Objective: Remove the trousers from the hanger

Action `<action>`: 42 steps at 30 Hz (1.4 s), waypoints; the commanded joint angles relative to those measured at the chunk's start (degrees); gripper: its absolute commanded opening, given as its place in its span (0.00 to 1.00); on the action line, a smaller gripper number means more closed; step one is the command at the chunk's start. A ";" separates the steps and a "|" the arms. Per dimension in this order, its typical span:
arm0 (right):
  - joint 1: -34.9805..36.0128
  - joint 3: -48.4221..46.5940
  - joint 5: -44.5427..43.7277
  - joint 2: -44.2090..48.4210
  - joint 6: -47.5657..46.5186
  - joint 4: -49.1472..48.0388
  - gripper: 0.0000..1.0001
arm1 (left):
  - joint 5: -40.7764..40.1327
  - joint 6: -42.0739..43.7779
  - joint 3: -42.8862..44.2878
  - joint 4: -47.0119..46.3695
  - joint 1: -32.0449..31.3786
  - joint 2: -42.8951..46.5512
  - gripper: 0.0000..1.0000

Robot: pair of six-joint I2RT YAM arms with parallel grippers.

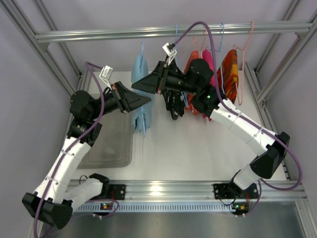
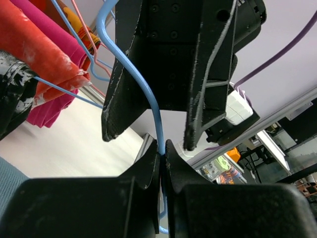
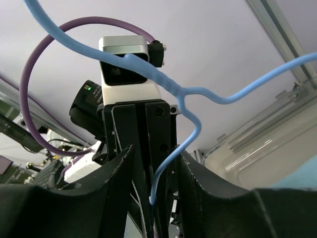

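Note:
Light blue trousers [image 1: 140, 111] hang on a thin blue wire hanger [image 1: 142, 52] below the top rail. My left gripper [image 1: 147, 99] is shut on the hanger wire; in the left wrist view its jaws [image 2: 163, 146] pinch the blue wire [image 2: 148, 94]. My right gripper [image 1: 134, 85] is open, facing the left one, with the hanger wire [image 3: 198, 91] running down between its fingers [image 3: 156, 150] without being pinched. A corner of the trousers shows in the left wrist view [image 2: 10, 183] and in the right wrist view [image 3: 302, 178].
Black [image 1: 174, 106], red [image 1: 192, 64], pink [image 1: 208, 62] and orange [image 1: 229, 69] garments hang on other hangers to the right along the rail [image 1: 99, 34]. A clear plastic bin [image 1: 111, 146] lies on the table at the left. Frame posts stand at both sides.

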State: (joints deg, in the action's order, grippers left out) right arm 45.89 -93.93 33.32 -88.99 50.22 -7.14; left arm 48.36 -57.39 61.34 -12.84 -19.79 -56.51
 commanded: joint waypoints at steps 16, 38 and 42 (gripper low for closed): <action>-1.15 -7.67 -1.33 1.00 2.08 -1.83 0.00 | -10.02 22.64 3.34 7.36 -0.69 7.45 0.62; -2.73 -14.35 -7.30 2.95 4.36 2.83 0.00 | -20.50 61.69 -26.00 18.92 0.10 28.30 0.99; -2.65 -15.58 -8.88 2.16 4.45 4.14 0.00 | -19.00 61.26 -25.93 13.46 0.02 23.22 0.99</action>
State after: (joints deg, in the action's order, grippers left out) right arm 43.77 -103.85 26.81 -89.91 56.25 5.06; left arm 27.79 2.04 34.70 11.05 -19.77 -31.22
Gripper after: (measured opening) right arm 0.036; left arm 0.989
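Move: Between the left fingers, already pinched, is the hanger's near shoulder; the light-blue trousers' near lower corner, where this hand goes next, hangs about 20 cm below it and 2 cm ahead. The black floral trousers hang about 10 cm right of the left hand, 11 cm ahead and 12 cm lower; the tray sits some 21 cm left, 7 cm ahead, 42 cm down. The right hand's half-open fingers already straddle the same shoulder near the neck. Closing first, the right fingers pinch the hanger's near shoulder by the neck; only then does the left hand open wide and let go. The left backs off about 8 cm leftward, then drops some 19 cm, swinging its fingers forward towards the light-blue trousers' lower corner. The right, keeping its grip, eases forward and dips slightly, tipping about 10 degrees, then rises to end 3 cm higher. ##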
